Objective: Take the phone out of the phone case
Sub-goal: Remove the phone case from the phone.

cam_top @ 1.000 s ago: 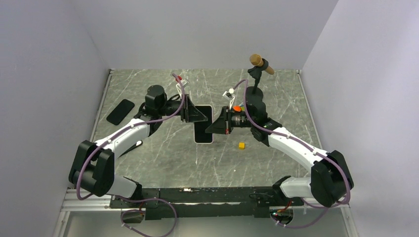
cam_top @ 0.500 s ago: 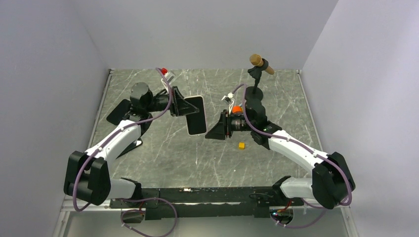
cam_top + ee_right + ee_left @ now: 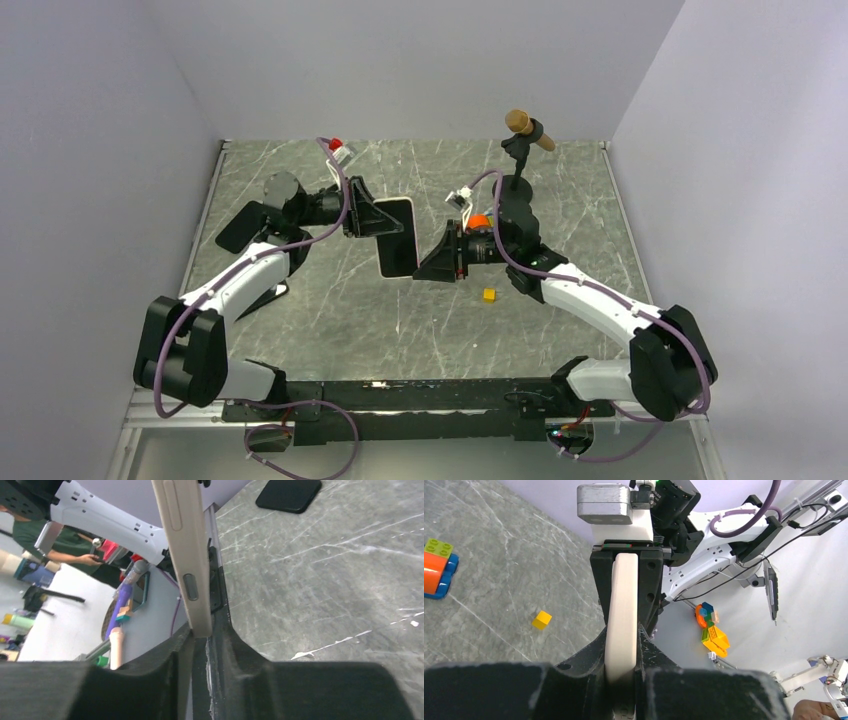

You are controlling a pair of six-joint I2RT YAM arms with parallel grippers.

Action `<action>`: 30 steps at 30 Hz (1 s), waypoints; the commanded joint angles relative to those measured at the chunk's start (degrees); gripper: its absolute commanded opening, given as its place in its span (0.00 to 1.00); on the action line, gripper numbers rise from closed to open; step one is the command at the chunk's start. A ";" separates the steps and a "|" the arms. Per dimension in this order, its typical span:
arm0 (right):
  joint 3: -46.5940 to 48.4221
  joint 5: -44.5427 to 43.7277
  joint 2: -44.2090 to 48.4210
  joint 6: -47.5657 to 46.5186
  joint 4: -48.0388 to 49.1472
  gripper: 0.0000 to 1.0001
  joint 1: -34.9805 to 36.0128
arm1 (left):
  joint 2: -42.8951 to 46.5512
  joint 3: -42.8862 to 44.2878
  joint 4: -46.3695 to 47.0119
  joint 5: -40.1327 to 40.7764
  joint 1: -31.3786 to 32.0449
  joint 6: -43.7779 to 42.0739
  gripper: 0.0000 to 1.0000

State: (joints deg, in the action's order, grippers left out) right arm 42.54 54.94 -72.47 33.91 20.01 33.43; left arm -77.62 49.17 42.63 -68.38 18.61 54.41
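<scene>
The phone, dark screen showing, sits in a cream phone case that hangs tilted above the middle of the table. My left gripper is shut on the case's upper left part. In the left wrist view the case runs edge-on between its fingers. My right gripper is at the case's lower right end. In the right wrist view the case edge with its buttons ends between its jaws, which flank it closely. Whether they press on it does not show.
A flat black slab lies at the table's left edge, also seen from the right wrist. A yellow cube lies by the right arm. An orange and blue toy and a microphone stand are farther back.
The left gripper raised the already held-up cased phone a little and turned it slightly. The right gripper let go, opened, and its jaws have come in around the case's lower end.
</scene>
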 commanded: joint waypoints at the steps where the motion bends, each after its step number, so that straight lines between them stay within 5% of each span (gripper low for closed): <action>1: 3.14 2.38 -0.84 -3.00 2.34 0.21 1.18 | -0.32 0.70 8.19 -1.93 1.01 5.17 0.00; 4: 5.21 0.28 0.09 -10.97 -3.58 0.00 4.20 | -1.70 1.42 9.68 -1.95 2.00 11.12 0.00; 11: 12.93 -13.29 -0.83 -29.38 -19.25 0.00 14.65 | -6.59 -4.43 51.74 2.42 3.41 54.02 0.00; 13: 14.94 -16.81 -2.07 -32.95 -21.78 0.00 16.27 | -6.08 -6.01 52.59 2.40 5.23 57.71 0.00; 21: 17.20 -35.56 -1.63 -38.33 -20.43 0.00 17.29 | 2.03 -12.41 42.66 7.82 9.67 48.60 0.00; 25: 13.26 -62.90 2.59 -31.51 -16.29 0.00 19.32 | 6.59 -12.16 31.61 10.68 9.36 39.65 0.00; 28: 11.00 -71.40 4.57 -20.31 -20.28 0.03 19.11 | 13.75 -10.94 10.83 15.63 8.56 23.15 0.00; 30: 10.45 -64.09 4.72 -15.39 -23.64 0.14 17.79 | 18.18 -7.57 -5.20 20.36 8.28 7.75 0.00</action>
State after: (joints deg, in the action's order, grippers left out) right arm 54.46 14.09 -66.89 9.37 -9.26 55.81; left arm -70.22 36.25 65.91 -54.63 22.65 78.70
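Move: The left hand pinches the phone in its phone case by the left edge, its middle about 2 cm back, 2 cm right and 1 cm lower. From the right hand, whose fingertips are at the near right corner, the case's middle is some 6 cm ahead, 4 cm left and 3 cm up. The yellow block is about 4 cm ahead and 15 cm right of the right hand, the toy car 20 cm ahead and 14 cm right, both some 21 cm below. Right fingers close at the corner, swing back-left some 7 cm, then forward; left, still pinching, draws back. ##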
